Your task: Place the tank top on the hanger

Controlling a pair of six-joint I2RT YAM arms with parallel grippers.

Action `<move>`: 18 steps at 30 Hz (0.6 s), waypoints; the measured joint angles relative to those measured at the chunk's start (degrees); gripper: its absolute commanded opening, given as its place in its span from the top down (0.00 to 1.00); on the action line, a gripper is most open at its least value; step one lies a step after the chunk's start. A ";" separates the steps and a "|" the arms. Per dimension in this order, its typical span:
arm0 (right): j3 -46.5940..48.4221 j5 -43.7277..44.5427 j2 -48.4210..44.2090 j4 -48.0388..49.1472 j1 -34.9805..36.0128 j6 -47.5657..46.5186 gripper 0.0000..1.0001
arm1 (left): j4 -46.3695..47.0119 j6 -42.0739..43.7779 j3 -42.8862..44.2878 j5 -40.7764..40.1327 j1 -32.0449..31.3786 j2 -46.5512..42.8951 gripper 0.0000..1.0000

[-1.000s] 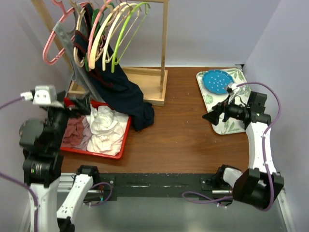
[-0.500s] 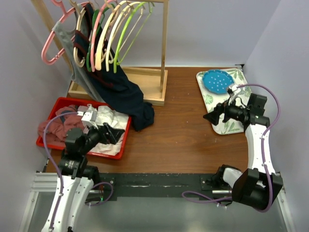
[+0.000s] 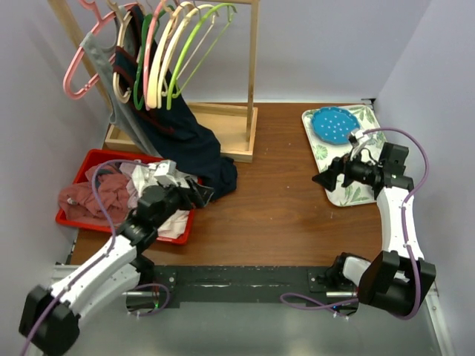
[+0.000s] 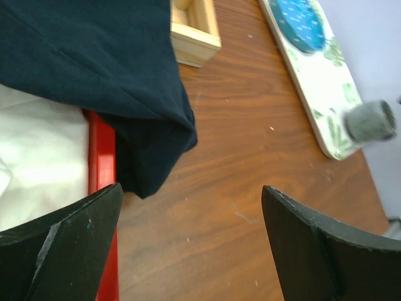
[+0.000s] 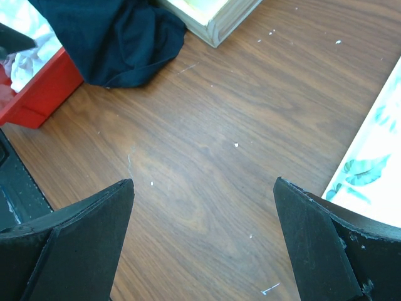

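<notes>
The navy tank top (image 3: pixel 185 141) hangs from the wooden rack among the hangers, and its lower end is heaped on the table (image 4: pixel 144 138) against the red tray (image 3: pixel 74 220). The tan hanger (image 3: pixel 119 89) hangs on the rail beside the top's upper part. Low over the tray's right edge, my left gripper (image 3: pixel 199 194) stands open just short of the heaped hem, with bare wood between its fingers (image 4: pixel 191 191). Over the table left of the floral tray, my right gripper (image 3: pixel 326 180) is open and holds nothing (image 5: pixel 203 185). The heap shows far ahead of it (image 5: pixel 119 37).
The rack's rail carries pink, cream and green hangers (image 3: pixel 174 59) and a grey top (image 3: pixel 100 52). The rack's wooden base (image 3: pixel 237 133) sits behind the heap. The red tray holds white (image 3: pixel 174 219) and dusty pink garments (image 3: pixel 96 196). A floral tray (image 3: pixel 364 189) bearing a blue plate (image 3: pixel 332 124) lies at the right.
My left arm has come down from high at the far left and swung right across the red tray to the navy heap. The right arm has barely moved.
</notes>
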 measured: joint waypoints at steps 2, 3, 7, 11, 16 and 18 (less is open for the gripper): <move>0.00 0.00 0.11 -0.33 0.00 -0.20 0.01 | 4.81 -1.38 0.00 -5.79 -3.98 5.33 0.12; 0.00 -0.02 0.11 -0.44 0.00 -0.28 0.01 | 6.51 -1.81 0.00 -7.85 -4.90 7.63 0.15; 0.00 -0.15 0.11 -0.90 0.00 -0.90 0.01 | 13.09 -4.11 2.71 -17.27 -6.73 19.85 0.45; 0.00 -0.55 0.11 -1.31 0.00 -1.51 0.01 | 17.53 -4.63 5.27 -23.50 -6.84 26.62 0.55; 0.15 -1.64 0.24 -3.17 0.00 -2.91 0.01 | 19.93 -4.20 8.28 -28.00 -6.05 30.82 0.89; 0.46 -1.79 0.57 -4.04 0.00 -3.65 0.01 | 21.09 -4.48 9.20 -28.26 -4.70 31.85 1.00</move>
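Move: The navy tank top's lower edge, where its loose fold hangs, is about 11 cm ahead of the left gripper, roughly 1 cm to its left and 3 cm lower. The red bin's middle is some 26 cm to the gripper's left, level with it fore and aft; the wooden rack base is about 20 cm ahead and 9 cm left, both about 10 cm lower. From the right gripper that tank top fold lies some 37 cm left, 3 cm ahead and lower down. Bring the left gripper forward about 10 cm to the lower part of the hanging navy tank top, dipping some 3 cm early on and then running nearly level. Swing the fingers roughly 25 degrees counter-clockwise on the way and close them from wide open to nearly shut, pinching a fold of the cloth between the tips. ##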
